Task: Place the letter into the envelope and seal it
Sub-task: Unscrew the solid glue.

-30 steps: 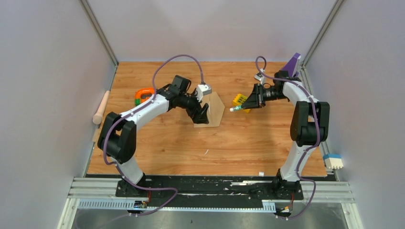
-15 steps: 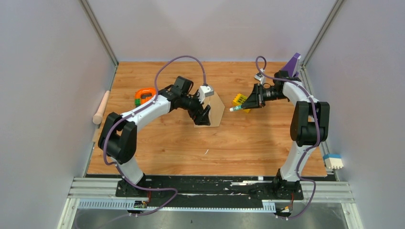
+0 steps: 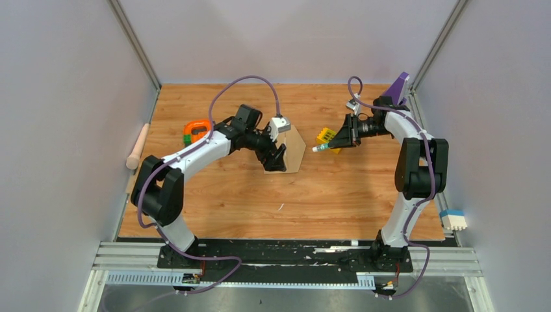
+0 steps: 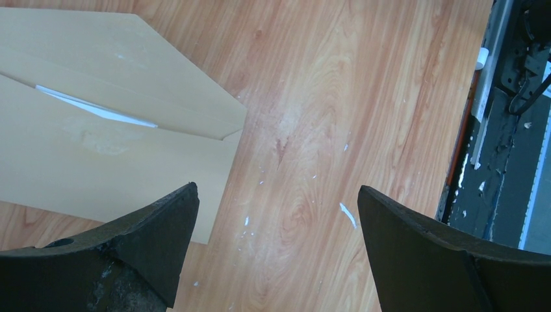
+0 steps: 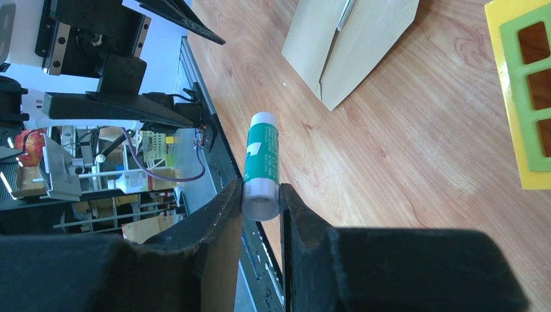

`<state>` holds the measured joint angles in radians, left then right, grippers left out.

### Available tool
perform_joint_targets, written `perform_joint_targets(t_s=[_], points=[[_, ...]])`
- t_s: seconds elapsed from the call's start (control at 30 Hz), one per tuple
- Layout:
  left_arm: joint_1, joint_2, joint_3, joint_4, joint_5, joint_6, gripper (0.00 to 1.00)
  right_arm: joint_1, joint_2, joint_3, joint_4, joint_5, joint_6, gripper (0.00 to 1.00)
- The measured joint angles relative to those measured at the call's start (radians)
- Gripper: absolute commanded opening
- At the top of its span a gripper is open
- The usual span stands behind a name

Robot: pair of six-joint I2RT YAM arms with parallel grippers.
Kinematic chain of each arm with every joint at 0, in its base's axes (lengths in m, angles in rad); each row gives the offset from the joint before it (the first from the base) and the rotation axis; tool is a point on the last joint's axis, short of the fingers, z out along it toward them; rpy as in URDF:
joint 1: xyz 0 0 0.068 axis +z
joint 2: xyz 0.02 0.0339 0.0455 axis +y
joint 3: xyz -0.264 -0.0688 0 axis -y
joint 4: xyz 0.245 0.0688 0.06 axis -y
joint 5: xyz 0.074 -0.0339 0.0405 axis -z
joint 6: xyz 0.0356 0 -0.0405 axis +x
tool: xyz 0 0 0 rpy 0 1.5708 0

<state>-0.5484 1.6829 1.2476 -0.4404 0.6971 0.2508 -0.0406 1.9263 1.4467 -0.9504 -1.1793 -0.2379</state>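
The tan envelope [image 3: 294, 148] lies flat mid-table with its pointed flap open. A thin white sliver of the letter [image 4: 97, 108] shows at the envelope's [image 4: 97, 162] mouth; the rest is inside. My left gripper [image 3: 278, 158] hovers open over the envelope's near edge, with only bare wood between its fingers [image 4: 156, 227]. My right gripper [image 3: 338, 144] is shut on a green and white glue stick [image 5: 261, 166], held out above the table to the right of the envelope [image 5: 351, 39], white tip [image 3: 316, 149] pointing at it.
A yellow and green block [image 3: 326, 136] lies under the right gripper. An orange and green ring toy [image 3: 195, 130] sits far left, a wooden pin [image 3: 138, 146] at the left edge, a purple wedge [image 3: 397, 86] at the back right. White scraps dot the wood.
The left arm's elbow and wrist have shifted slightly; its open gripper stays over the envelope. The right arm holds the glue stick still.
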Motion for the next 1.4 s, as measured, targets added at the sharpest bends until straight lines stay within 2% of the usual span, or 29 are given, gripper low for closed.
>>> perform_joint_targets(t_s=[0.4, 0.73, 1.03, 1.2, 1.4], points=[[0.000, -0.011, 0.000, 0.015, 0.032, -0.006, 1.00, 0.011, 0.000, 0.000, -0.026, -0.026, -0.021, 0.08], [-0.003, -0.006, 0.099, -0.005, 0.119, -0.026, 1.00, 0.114, 0.000, 0.000, -0.107, -0.058, -0.104, 0.09], [-0.090, 0.047, 0.121, -0.005, 0.135, -0.032, 1.00, 0.132, 0.000, 0.011, -0.150, -0.059, -0.142, 0.09], [-0.113, 0.047, 0.121, -0.002, 0.122, -0.032, 1.00, 0.113, 0.000, 0.029, -0.156, -0.049, -0.140, 0.09], [-0.110, 0.039, 0.121, -0.005, 0.112, -0.014, 1.00, -0.020, 0.000, 0.037, -0.155, -0.057, -0.122, 0.09]])
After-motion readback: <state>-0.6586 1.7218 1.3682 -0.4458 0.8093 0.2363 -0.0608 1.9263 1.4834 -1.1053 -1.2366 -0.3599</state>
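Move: The solid glue, held in the right fingers, has its middle about 12 cm to the left hand's right, 4 cm ahead and roughly level; from the right hand it is some 3 cm left, level fore-and-aft and 1 cm lower. The envelope lies about 7 cm ahead of the left hand, neither left nor right, and 13 cm below. From the right hand, the yellow crate is around 6 cm ahead, 2 cm right and 12 cm down. Still gripping the solid glue, the right fingers swing it about 4 cm left and back, then mostly return while rising slightly. The wide-open left hand climbs about 5 cm, then heads right and a little back while sinking slightly, closing in on the glue's free white end and turning some 10 degrees clockwise. ##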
